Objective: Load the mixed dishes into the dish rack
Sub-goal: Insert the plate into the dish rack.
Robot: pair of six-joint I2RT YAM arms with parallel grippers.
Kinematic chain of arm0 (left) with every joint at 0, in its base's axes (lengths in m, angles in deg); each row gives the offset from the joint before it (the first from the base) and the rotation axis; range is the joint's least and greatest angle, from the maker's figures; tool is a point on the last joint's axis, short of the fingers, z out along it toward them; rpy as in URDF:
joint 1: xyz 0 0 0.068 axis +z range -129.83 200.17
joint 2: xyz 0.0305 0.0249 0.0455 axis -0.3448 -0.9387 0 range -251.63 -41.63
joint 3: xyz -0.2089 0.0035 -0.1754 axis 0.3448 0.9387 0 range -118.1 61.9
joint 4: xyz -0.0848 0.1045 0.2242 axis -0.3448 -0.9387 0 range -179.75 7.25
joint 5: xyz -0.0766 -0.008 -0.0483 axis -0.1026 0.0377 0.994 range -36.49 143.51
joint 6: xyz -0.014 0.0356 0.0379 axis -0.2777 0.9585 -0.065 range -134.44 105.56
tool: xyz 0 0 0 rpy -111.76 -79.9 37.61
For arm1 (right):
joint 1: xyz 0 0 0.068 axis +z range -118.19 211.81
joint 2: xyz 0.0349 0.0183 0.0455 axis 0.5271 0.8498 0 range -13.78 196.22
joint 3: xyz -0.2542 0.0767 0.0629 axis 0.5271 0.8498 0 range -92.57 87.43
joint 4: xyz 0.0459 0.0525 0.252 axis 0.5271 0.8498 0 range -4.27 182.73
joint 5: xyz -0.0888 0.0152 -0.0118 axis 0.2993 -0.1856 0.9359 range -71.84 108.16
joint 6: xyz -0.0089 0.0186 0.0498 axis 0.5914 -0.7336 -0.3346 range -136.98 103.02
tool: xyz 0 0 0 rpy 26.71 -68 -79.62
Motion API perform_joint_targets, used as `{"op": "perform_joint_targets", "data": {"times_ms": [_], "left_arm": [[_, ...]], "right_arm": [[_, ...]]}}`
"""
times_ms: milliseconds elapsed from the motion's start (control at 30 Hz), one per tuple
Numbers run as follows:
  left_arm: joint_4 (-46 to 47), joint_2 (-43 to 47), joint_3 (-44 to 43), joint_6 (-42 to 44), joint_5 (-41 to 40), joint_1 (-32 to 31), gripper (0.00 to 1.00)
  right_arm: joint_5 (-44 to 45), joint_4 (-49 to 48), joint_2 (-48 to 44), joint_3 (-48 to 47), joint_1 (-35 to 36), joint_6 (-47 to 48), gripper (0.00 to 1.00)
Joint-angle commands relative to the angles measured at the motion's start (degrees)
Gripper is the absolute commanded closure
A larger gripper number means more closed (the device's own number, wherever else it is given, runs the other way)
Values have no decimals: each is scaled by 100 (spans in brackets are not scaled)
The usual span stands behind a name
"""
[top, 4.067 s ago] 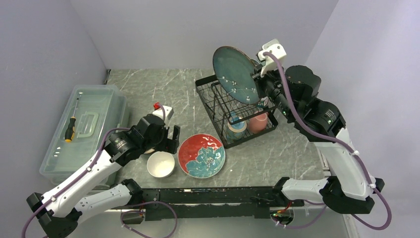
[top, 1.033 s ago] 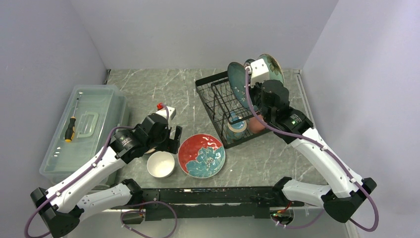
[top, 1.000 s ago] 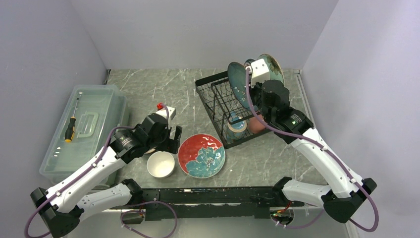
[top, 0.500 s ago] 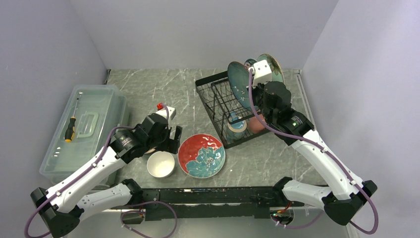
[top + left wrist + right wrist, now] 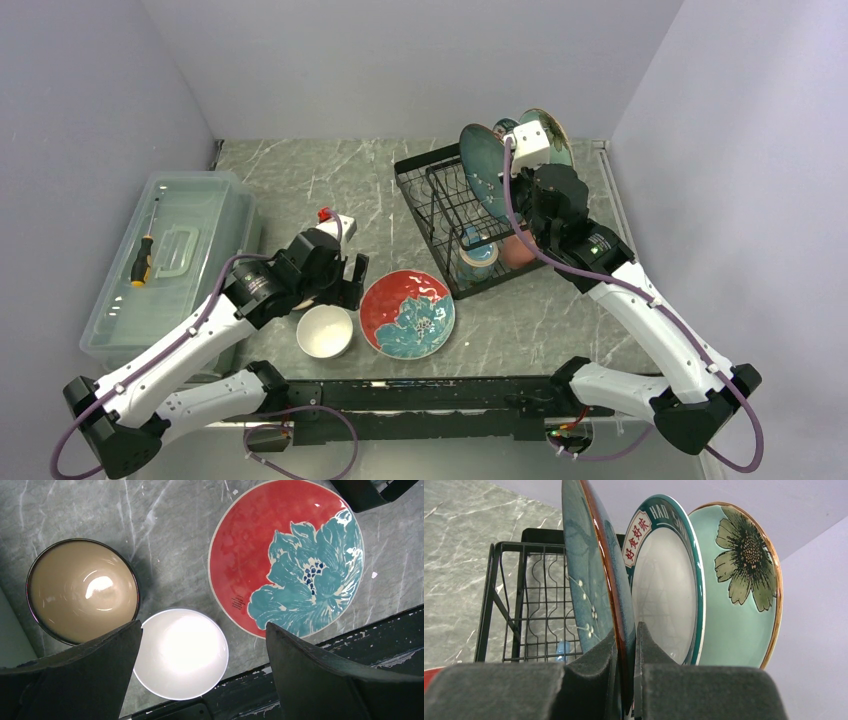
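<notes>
The black wire dish rack (image 5: 427,235) stands at the back right and shows in the right wrist view (image 5: 524,545). My right gripper (image 5: 508,182) (image 5: 625,645) is shut on the rim of a dark teal plate (image 5: 482,172) (image 5: 584,570) standing upright in the rack. Behind it stand the white lettered-rim plate (image 5: 664,590) and the mint-green flower plate (image 5: 739,605). A blue mug (image 5: 477,252) and a pink mug (image 5: 520,250) sit in the rack's basket. My left gripper (image 5: 345,285) (image 5: 202,625) is open above the white bowl (image 5: 180,655), between the brown bowl (image 5: 82,590) and the red flower plate (image 5: 285,560).
A clear plastic box (image 5: 170,260) with a screwdriver (image 5: 140,262) on its lid stands at the left. The black base rail (image 5: 420,395) runs along the near edge. Grey walls close in on the left, back and right.
My right gripper has brought the dark teal plate down from high above the rack into a slot beside the other plates, then barely shifted. My left arm has hardly moved.
</notes>
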Motion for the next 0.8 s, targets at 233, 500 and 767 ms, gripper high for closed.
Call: {"op": "perform_joint_targets", "data": {"times_ms": [233,500,767], "left_arm": [[18,-14,-7,17,-113,-5,1],[12,-27,-13,17,-117,-7,1],[12,-27,-15,9,-125,-12,1]], "right_arm": [[79,-568,-120,-9,-15,-880,89],[57,-529,-193,-163,-15,-910,73],[-7,-440,-229,-407,-15,-950,58]]}}
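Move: The right hand pinches the near rim of the dark blue plate standing in the rack; the plate's middle lies about 7 cm ahead and 3 cm left, roughly level. The green-rimmed plate stands about 8 cm ahead and 1 cm right of the hand, the mint flowered plate some 9 cm ahead and 6 cm right, both near its height. From the left hand the dark blue plate is about 20 cm ahead, 25 cm right and 17 cm higher. Right fingers open about a third on the dark blue plate's rim, rolling left-side-up 10 degrees, then rising 1.5 cm. ##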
